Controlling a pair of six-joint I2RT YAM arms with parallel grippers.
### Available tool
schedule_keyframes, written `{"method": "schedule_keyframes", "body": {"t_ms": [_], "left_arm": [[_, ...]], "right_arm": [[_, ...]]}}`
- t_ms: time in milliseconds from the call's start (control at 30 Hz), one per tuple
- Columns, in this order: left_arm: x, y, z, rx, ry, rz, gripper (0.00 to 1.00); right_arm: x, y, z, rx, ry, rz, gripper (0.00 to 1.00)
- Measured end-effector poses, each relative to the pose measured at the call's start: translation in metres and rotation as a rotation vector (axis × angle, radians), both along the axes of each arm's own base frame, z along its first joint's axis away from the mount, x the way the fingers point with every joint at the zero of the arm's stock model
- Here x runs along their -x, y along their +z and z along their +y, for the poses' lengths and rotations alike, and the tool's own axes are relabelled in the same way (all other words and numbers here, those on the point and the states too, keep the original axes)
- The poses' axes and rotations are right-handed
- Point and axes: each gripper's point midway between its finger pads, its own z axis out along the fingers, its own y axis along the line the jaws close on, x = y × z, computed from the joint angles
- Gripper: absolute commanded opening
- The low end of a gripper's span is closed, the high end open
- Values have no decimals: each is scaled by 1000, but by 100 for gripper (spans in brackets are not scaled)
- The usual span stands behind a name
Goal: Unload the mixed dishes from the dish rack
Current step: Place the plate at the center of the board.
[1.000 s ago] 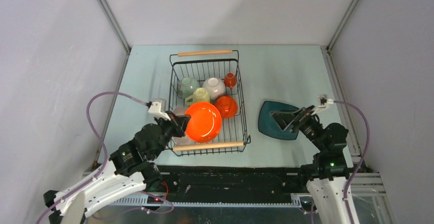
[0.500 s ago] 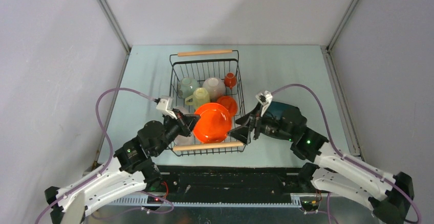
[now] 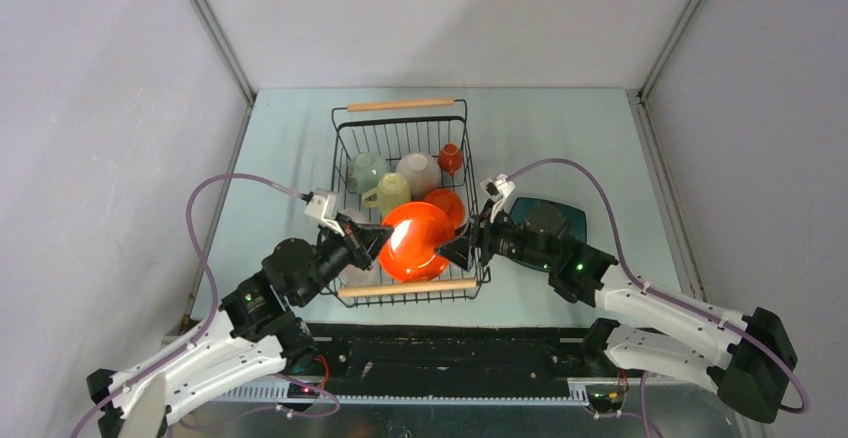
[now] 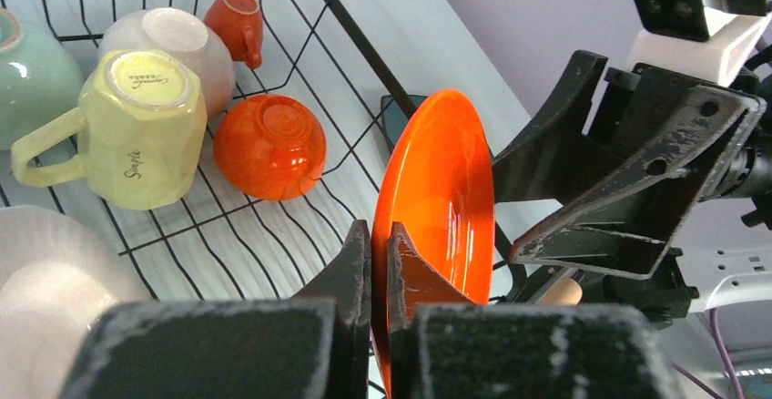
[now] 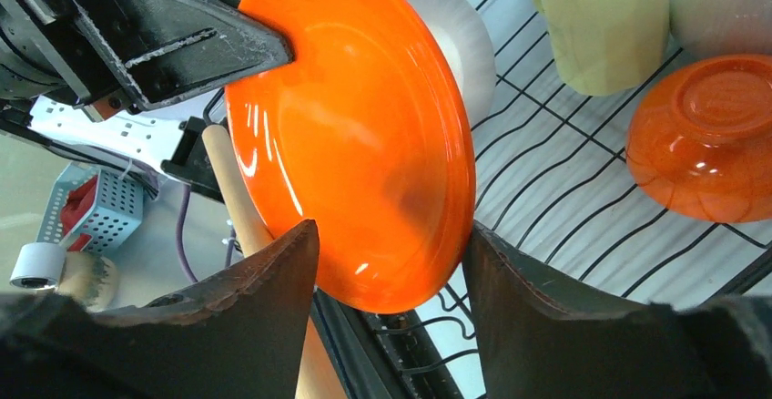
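The black wire dish rack (image 3: 341,158) stands mid-table. My left gripper (image 3: 375,236) (image 4: 378,230) is shut on the left rim of the orange plate (image 3: 412,243) (image 4: 437,199), holding it on edge above the rack's near end. From the right, my right gripper (image 3: 455,248) (image 5: 391,230) stands open, one finger on each side of the orange plate's (image 5: 355,144) other rim. Still in the rack are a pale yellow mug (image 3: 392,190), an orange bowl (image 3: 450,201), an orange cup (image 3: 450,158), a white bowl (image 3: 418,170), a pale green bowl (image 3: 366,170) and a white dish (image 4: 45,299).
A dark teal square plate (image 3: 572,220) lies on the table right of the rack, partly under my right arm. The rack's near wooden handle (image 3: 410,286) runs just below the held plate. Grey walls close in the table on three sides.
My right arm has swung left from the teal plate to the rack, and its jaws have narrowed around the orange plate. My left gripper has raised the plate and tilted it rightwards.
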Motion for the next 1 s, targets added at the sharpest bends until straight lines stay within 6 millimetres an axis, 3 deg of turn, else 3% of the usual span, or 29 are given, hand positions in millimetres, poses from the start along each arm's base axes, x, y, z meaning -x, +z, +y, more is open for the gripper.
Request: {"method": "schedule_keyframes", "body": {"t_ms": [67,267,367,400,433,567,667,800,1000], "left_arm": [[1,2,-2,4,-16,-8,0],[3,2,-5,-1,-36,-10,2],[3,2,-4,-1,-34,-10,19],[3,2,-4,0,-31,-9,23],[3,1,-4,1,-26,-6,31],[3,-2,-3,1,-18,15,53],[3,-1,-4,15,-15,24,60],[3,1,-4,26,-14,26,96],[3,-3,-2,15,-1,40,100]], "right_arm": [[0,-1,1,3,2,0,56],[-3,-7,1,23,-5,2,29],[-6,-9,0,29,-20,2,14],[-7,-9,-1,31,-24,2,3],[-6,-9,-1,28,-25,11,0],[0,-1,-2,5,-19,10,0],[2,9,-5,-21,-25,-5,0],[4,20,-13,-52,-51,-27,0],[-1,35,-25,-106,-125,-52,0]]}}
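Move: The orange plate is still pinched in the left gripper, with its middle about 6 cm to that hand's right, 2 cm nearer the base and 2 cm lower. From the open right gripper, its middle lies some 5 cm to the left, 1 cm ahead and 1 cm above. From the right hand, the rack's near wooden handle runs about 7 cm left, level with it and 12 cm below; the orange bowl sits roughly 20 cm ahead, 2 cm right and 15 cm below. Close the right gripper on the orange plate's near rim, where its fingers already straddle it, and hold the left hand in place. As the right fingers shut, open the left gripper fully to give up its side of the plate. Then lift the right hand about 3.5 cm and carry it some 2.5 cm to the right, away from the left hand, turning slightly clockwise. ##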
